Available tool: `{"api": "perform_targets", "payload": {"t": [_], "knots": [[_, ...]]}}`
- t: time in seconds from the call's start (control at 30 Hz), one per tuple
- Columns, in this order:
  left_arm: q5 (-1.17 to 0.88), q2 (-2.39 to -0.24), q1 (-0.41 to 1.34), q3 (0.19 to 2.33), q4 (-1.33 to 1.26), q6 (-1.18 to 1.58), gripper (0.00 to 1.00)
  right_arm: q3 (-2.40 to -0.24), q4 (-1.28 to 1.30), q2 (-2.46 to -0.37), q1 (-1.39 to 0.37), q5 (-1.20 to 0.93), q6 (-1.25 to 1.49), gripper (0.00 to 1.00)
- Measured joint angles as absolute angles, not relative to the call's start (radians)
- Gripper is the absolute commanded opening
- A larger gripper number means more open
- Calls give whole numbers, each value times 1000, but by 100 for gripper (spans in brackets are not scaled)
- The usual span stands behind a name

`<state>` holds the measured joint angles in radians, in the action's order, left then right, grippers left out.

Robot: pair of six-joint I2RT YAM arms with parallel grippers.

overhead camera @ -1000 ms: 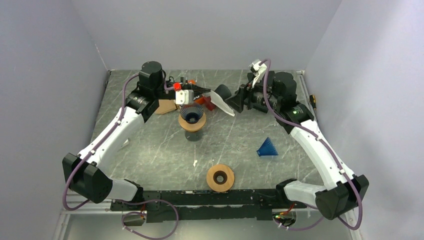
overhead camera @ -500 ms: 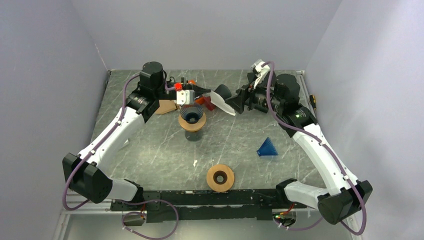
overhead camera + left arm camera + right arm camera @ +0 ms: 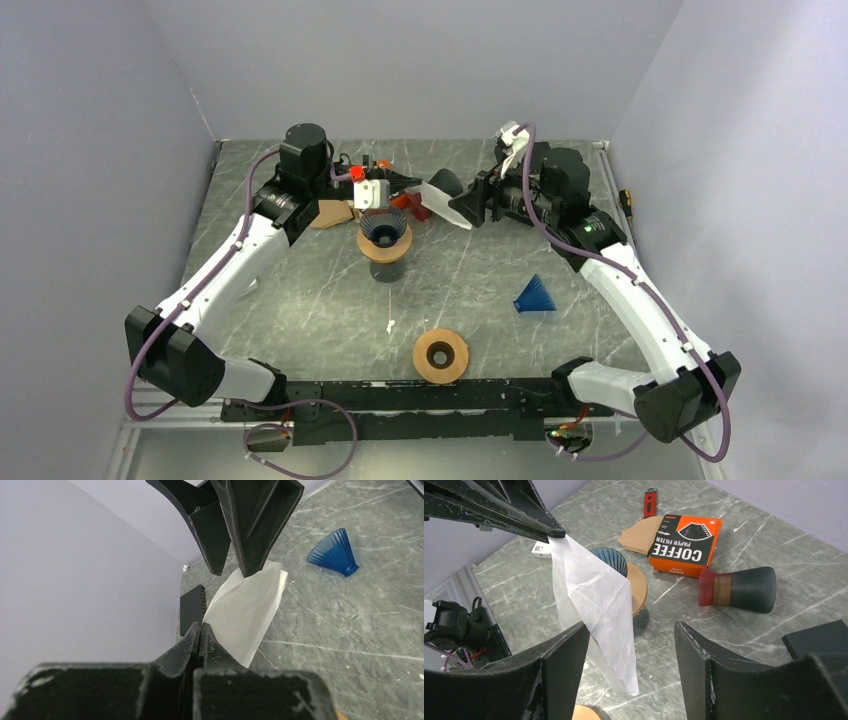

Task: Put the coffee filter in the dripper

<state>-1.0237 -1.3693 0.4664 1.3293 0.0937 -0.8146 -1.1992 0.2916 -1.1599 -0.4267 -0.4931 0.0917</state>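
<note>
A white paper coffee filter (image 3: 446,207) hangs in the air at the back middle, above the table. My left gripper (image 3: 201,626) is shut on one corner of the coffee filter (image 3: 247,607). Facing it, my right gripper (image 3: 631,630) is open, and the free end of the filter (image 3: 594,605) lies between its jaws, close to the left finger (image 3: 564,650). The blue ribbed dripper (image 3: 384,228) sits on a round wooden stand (image 3: 384,250), below and to the left of the filter. In the right wrist view the dripper (image 3: 611,560) is partly hidden behind the paper.
A second blue dripper (image 3: 535,294) lies on the table to the right. A bare wooden stand (image 3: 440,355) sits near the front. An orange coffee filter box (image 3: 684,545), a black and red cone (image 3: 739,587), a brown paper (image 3: 639,535) and a red tool (image 3: 650,502) lie at the back.
My right gripper has stayed at the filter's free end, its jaws narrowing slightly. The left gripper and the filter have stayed put.
</note>
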Motion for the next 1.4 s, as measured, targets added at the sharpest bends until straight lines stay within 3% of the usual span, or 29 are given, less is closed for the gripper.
{"api": "perform_targets", "payload": {"t": [0.27, 0.47, 0.6, 0.67, 0.7, 0.73, 0.93, 1.07, 1.4], "knots": [[-1023, -1369, 466, 1329, 66, -780, 0, -1199, 288, -1178, -441, -512, 73, 51], [-1006, -1369, 466, 1328, 47, -754, 0, -1200, 265, -1186, -444, -566, 68, 2], [-986, -1369, 466, 1318, 15, -739, 27, -1200, 255, -1196, -444, -585, 78, 0], [-964, -1369, 467, 1306, 1, -730, 58, -1200, 253, -1203, -444, -584, 84, 0], [-953, -1369, 467, 1300, -5, -727, 92, -1200, 252, -1205, -444, -581, 90, 0], [-938, -1369, 467, 1292, -16, -712, 99, -1200, 252, -1205, -444, -580, 93, 0], [-775, -1352, 468, 1233, -88, -603, 100, -1212, 252, -1216, -444, -527, 125, 0], [-535, -1333, 469, 1238, -63, -455, 100, -1260, 254, -1259, -444, -521, 151, 0], [-28, -1327, 469, 1417, 370, -146, 100, -1443, 316, -1391, -447, -527, 189, 0]]}}
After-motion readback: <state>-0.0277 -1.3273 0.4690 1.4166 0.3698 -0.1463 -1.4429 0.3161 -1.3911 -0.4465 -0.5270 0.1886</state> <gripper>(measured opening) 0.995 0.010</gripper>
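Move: The coffee filter is pinched by its upper corner in the closed left gripper, its middle about 4 cm to that hand's right, 2 cm back and 3 cm below. From the open right gripper, the filter's middle is some 4 cm left, 1 cm back and 1 cm above. The dripper stands about 15 cm left of the right hand, level fore and aft, 16 cm below; the red-black tumbler lies 20 cm ahead, 4 cm left and 29 cm below. Close the right gripper on the filter's free edge while easing it about 2 cm left, with the left holding still; then open the left wide to let go of the corner. Swing the left away forward and left, some 14 cm, turning it about 60 degrees counter-clockwise and tipping it down, while the right carries the pinched filter about 5 cm forward and up, slightly left. ##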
